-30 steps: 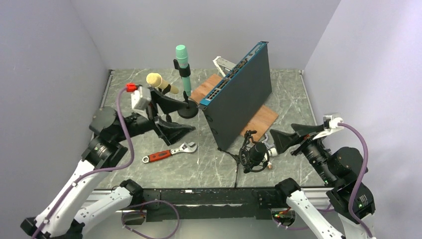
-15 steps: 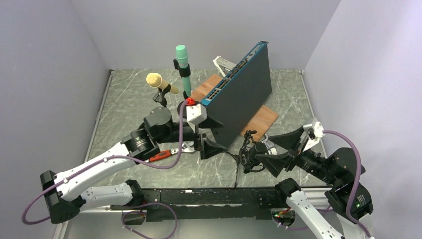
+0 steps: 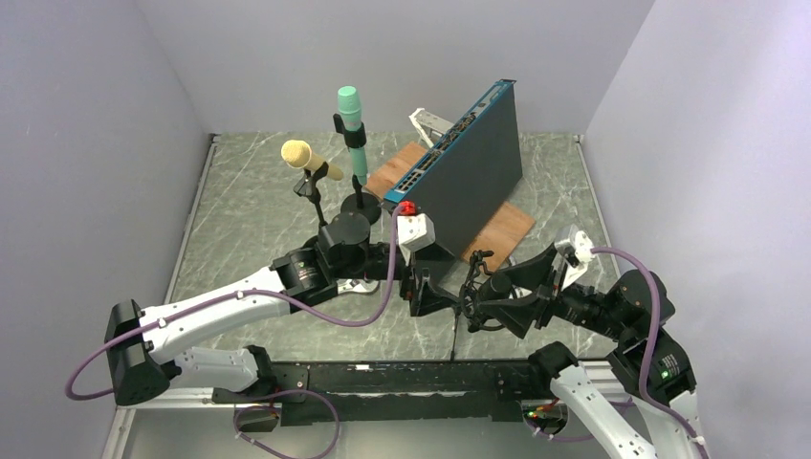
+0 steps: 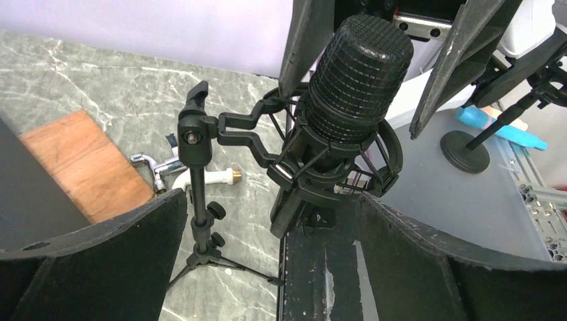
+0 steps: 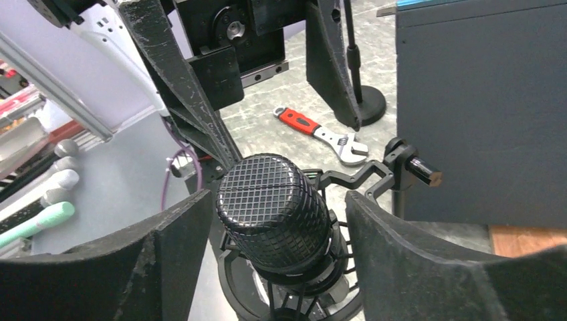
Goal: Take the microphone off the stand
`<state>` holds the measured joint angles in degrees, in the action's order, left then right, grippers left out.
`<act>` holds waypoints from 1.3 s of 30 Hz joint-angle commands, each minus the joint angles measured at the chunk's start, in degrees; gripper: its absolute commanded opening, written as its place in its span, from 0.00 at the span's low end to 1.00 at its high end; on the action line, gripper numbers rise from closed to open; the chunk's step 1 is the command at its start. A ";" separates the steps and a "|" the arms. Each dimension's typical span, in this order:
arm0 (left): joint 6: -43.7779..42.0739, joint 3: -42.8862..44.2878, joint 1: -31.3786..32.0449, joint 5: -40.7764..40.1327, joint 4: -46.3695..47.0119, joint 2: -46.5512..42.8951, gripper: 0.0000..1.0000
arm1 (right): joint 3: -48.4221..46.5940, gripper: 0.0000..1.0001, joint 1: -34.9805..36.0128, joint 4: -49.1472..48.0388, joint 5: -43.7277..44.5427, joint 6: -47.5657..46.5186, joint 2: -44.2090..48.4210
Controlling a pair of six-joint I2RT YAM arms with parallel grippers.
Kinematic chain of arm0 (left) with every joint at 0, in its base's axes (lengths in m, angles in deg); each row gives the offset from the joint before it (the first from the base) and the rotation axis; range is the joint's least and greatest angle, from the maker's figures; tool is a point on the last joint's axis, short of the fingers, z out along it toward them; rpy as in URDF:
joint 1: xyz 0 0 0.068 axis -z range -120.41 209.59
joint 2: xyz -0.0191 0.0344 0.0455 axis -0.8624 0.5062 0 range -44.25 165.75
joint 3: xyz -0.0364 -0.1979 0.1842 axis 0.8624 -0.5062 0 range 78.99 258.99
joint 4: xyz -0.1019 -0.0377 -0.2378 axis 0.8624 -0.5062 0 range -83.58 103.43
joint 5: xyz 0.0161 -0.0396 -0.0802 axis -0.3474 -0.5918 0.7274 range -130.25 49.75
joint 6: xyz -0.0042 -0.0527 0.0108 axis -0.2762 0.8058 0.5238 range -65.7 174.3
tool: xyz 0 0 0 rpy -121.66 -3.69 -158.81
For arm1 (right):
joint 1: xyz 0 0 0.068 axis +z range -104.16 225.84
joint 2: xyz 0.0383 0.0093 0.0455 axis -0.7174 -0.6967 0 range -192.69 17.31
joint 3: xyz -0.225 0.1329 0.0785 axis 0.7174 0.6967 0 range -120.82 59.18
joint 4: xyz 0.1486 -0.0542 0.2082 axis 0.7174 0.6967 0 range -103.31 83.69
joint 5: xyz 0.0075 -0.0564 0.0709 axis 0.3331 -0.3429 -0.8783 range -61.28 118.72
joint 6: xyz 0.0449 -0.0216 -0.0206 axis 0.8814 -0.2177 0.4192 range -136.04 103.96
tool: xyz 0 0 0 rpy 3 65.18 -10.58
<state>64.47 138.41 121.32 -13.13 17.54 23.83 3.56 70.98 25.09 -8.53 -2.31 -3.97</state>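
The black microphone (image 3: 494, 292) sits in a black shock mount (image 4: 321, 167) on a small tripod stand (image 4: 198, 200) near the table's front edge. My right gripper (image 3: 515, 298) is open, and the microphone's mesh head (image 5: 274, 207) lies between its two fingers with a gap on each side. My left gripper (image 3: 435, 292) is open and faces the stand from the left; in the left wrist view the gripper (image 4: 271, 200) has the stand pole and the microphone's lower body between its fingers, touching neither.
A dark blue network switch (image 3: 469, 191) leans on a wooden board (image 3: 502, 229) just behind the stand. A red-handled wrench (image 5: 317, 132) lies under the left arm. A yellow microphone (image 3: 306, 158) and a green microphone (image 3: 351, 124) stand at the back left. A metal fitting (image 4: 194, 175) lies by the tripod.
My left arm has swung from the table's left side over to the black microphone's stand. My right gripper has moved left and now has the microphone's head between its fingers.
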 commanded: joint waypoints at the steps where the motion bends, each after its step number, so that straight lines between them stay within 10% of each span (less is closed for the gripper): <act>1: -0.27 2.03 0.26 0.19 5.17 -0.73 0.99 | 0.58 0.67 -0.23 -5.59 -3.27 -0.78 -0.62; 9: 2.89 1.57 0.32 0.18 7.89 1.27 0.99 | -0.72 0.41 -0.20 -7.02 -2.66 -1.25 -1.04; 39: 3.50 1.92 1.26 -2.59 3.04 5.61 0.99 | -18.67 0.06 -0.26 -18.23 1.41 0.06 -10.32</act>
<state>69.04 138.48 122.09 -14.27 22.38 28.15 -11.17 70.94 15.84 -10.15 -2.18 -13.15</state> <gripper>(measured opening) 0.992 0.523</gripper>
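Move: Straight between the right hand's nearly level, still-open fingers is the head of the microphone, whose middle sits about 4 cm below that hand. The mount ring around the microphone is some 6 cm below and 1 cm left of the hand; the stand's column stands about 8 cm ahead and 1 cm left, some 10 cm lower. From the left hand the microphone is about 11 cm right, 3 cm back and 1 cm lower. Closing around the microphone just under its head, the right fingers pinch it, hold almost still for a moment, then draw it up about 10 cm out of the mount ring, the fingertips tipping up some 15 degrees. The left hand, fingers wide open, rises slightly, then sinks again while easing 2 cm right towards the ring. ##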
